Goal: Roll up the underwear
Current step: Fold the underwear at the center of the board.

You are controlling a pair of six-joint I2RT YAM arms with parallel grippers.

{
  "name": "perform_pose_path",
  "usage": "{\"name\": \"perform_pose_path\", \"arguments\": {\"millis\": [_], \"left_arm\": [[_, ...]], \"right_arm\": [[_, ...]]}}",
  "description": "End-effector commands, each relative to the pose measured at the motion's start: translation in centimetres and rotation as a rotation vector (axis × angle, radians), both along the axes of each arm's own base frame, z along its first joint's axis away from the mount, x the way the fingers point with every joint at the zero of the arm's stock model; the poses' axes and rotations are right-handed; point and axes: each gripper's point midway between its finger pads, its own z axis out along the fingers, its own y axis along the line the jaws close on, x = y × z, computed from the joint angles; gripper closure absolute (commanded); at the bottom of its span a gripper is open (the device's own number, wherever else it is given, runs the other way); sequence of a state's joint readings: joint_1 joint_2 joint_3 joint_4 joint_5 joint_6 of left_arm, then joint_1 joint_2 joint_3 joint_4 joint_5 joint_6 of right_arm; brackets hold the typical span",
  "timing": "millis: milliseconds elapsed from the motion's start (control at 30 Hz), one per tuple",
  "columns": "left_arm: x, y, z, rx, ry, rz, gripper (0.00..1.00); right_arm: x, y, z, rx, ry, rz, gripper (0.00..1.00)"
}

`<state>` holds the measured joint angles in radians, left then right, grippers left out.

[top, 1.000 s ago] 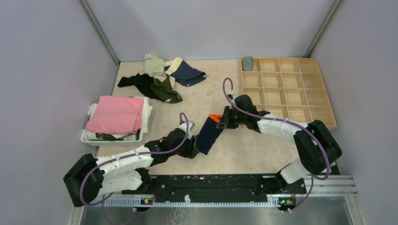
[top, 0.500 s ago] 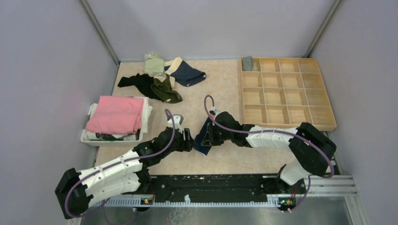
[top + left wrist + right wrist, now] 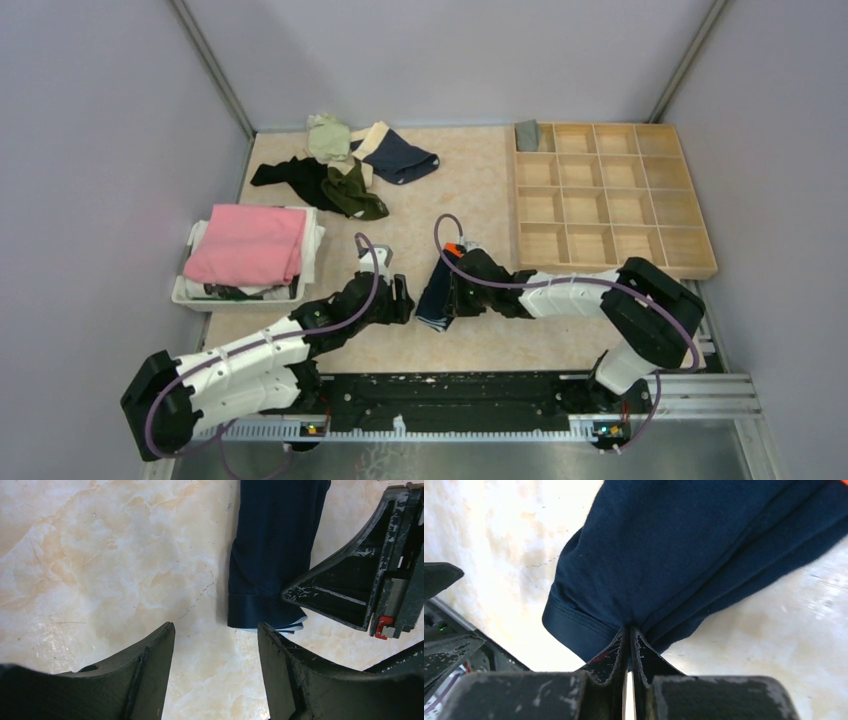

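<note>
Folded into a long strip, the navy underwear with an orange waistband lies at the table's middle. My right gripper is shut on its near hem, and the wrist view shows the fabric pinched between the closed tips of the right gripper. My left gripper stands open just left of that hem. In the left wrist view the left gripper holds nothing, with the underwear just beyond the right fingertip. More underwear lies piled at the back left. One grey piece sits in the wooden tray.
A wooden tray of square compartments stands at the back right. A white basket holding a folded pink cloth sits at the left. Grey walls close the table on three sides.
My right gripper has travelled from the orange waistband end down the strip to its near hem and closed on it. The left gripper shifted slightly away and opened wider.
</note>
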<state>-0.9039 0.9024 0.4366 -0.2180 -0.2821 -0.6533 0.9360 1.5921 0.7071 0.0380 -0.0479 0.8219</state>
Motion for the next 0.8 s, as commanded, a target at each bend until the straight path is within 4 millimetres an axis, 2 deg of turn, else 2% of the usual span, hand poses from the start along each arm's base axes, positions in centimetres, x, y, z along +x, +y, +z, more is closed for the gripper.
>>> {"name": "perform_pose_path", "arguments": {"millis": [0,67,167,267,400,567,633,767], "left_arm": [[0.9,-1.1,1.6,-0.039,-0.038,-0.004,0.32],[0.8,-1.6,1.7,-0.049,-0.044,-0.031,0.32],[0.9,-2.8,2.0,-0.076,-0.049,-0.078,0.31],[0.8,-4.1,1.8,-0.091,-0.034,-0.121,0.3],[1.0,-5.4,1.5,-0.1,-0.013,-0.151,0.3],[1.6,-6.1,0.8,-0.113,-0.005,-0.134,0.3],[1.6,-6.3,0.4,-0.112,0.0,-0.137,0.3],[1.0,-6.9,-0.8,-0.12,0.04,-0.168,0.31]], "right_arm": [[-0.6,-4.5,-1.5,-0.188,-0.039,-0.01,0.96],[-0.9,-4.6,-0.8,-0.184,-0.055,0.029,0.96],[-1.3,-3.9,1.3,-0.124,-0.096,0.103,0.92],[-1.9,-3.3,4.0,-0.051,-0.129,0.161,0.84],[-1.3,-4.3,6.4,-0.037,-0.188,0.104,0.7],[-0.6,-6.9,6.5,-0.073,-0.191,-0.039,0.61],[-0.8,-7.9,5.9,-0.067,-0.164,-0.099,0.48],[-1.5,-7.7,5.9,0.026,-0.131,-0.135,0.4]]}}
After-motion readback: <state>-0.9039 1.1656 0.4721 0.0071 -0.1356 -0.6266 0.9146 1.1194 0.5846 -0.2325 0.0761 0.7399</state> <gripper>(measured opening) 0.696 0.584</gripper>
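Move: The folded navy underwear lies under the right hand, whose shut fingertips rest on its near right part: its middle is about 4 cm ahead and 2 cm left, some 1 cm lower. From the left hand that middle is about 7 cm right, 4 cm ahead and 7 cm down. The wooden tray's middle sits roughly 33 cm right of and 23 cm ahead of the right hand; the olive underwear is about 11 cm left of and 25 cm ahead of the left hand. Keep the right gripper's shut tips on the near part of the navy underwear and drag it rightward about 3 cm. Then lift off some 7 cm, opening the fingers to just over half while drifting on to the right, and dip a little at the end. Meanwhile bring the open left gripper about 5 cm right and 2 cm down towards the underwear's left edge. ##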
